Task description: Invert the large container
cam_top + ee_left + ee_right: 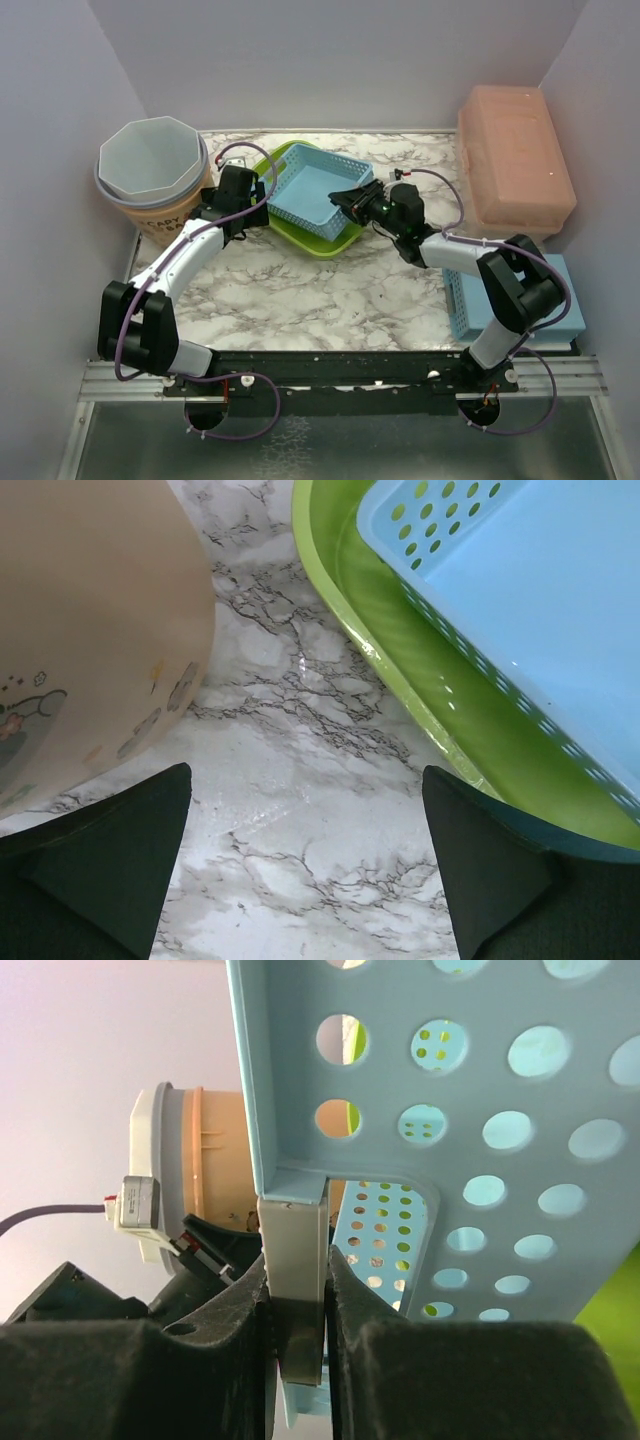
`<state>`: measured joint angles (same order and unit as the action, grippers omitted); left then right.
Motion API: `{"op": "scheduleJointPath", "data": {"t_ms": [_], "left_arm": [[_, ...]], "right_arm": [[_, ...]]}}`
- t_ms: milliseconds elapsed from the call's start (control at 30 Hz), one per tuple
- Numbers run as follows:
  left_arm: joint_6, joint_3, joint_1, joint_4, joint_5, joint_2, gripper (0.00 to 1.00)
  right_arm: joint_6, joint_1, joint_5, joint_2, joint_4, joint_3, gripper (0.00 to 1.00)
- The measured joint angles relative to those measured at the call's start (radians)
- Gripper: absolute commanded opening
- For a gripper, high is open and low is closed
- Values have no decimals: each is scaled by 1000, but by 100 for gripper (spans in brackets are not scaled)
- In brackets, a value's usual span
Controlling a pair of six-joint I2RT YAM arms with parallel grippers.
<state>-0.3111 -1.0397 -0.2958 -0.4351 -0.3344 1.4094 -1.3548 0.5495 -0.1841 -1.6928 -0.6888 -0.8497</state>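
Note:
The large container, a light blue perforated basket (310,190) (480,1110), sits tilted inside a lime green tray (325,245) at the middle back of the marble table. My right gripper (347,200) (297,1280) is shut on the basket's right rim, one finger pressed on each side of the rim wall. To the left of the tray, my left gripper (260,188) (305,780) is open over bare marble, holding nothing. In the left wrist view the basket (520,590) and the tray (400,650) lie just to the gripper's right.
A tan bucket (150,165) (90,630) with a grey liner stands at the back left, close to my left gripper. A peach lidded bin (515,160) stands at the back right. Another blue basket (520,300) lies under my right arm. Walls enclose three sides.

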Motion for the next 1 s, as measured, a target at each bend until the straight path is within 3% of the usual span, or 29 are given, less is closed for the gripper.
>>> {"op": "scheduleJointPath", "data": {"t_ms": [467, 1000], "left_arm": [[-20, 1, 18, 1, 15, -34, 99], [36, 1, 72, -11, 2, -34, 99]], "right_arm": [[137, 0, 79, 172, 122, -1, 19], [302, 0, 208, 315, 390, -74, 20]]}}
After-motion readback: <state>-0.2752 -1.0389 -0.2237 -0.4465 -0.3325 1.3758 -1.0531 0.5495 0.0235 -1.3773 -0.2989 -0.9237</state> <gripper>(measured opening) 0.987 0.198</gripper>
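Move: The blue basket is already in the right hand, gripped by its near-right end wall; its middle lies about 3 cm ahead, 6 cm left and 4 cm below that hand. The green tub underneath is some 6 cm left, 1 cm ahead and 14 cm down, and the overturned blue basket stands roughly 40 cm right and 20 cm back. From the left hand, the held basket's middle is about 14 cm right and 3 cm ahead, level in height. The right hand keeps its pinch on the blue basket's end wall and draws it up out of the green tub by about 7 cm, drifting some 5 cm to the right as it climbs, while the wrist tips the fingers upward, rolls its left side down and swings a little clockwise, some 20 degrees in all. The left hand, open and empty, rises about a centimetre and near the end slides about 3 cm left, away from the tub towards the bucket. ##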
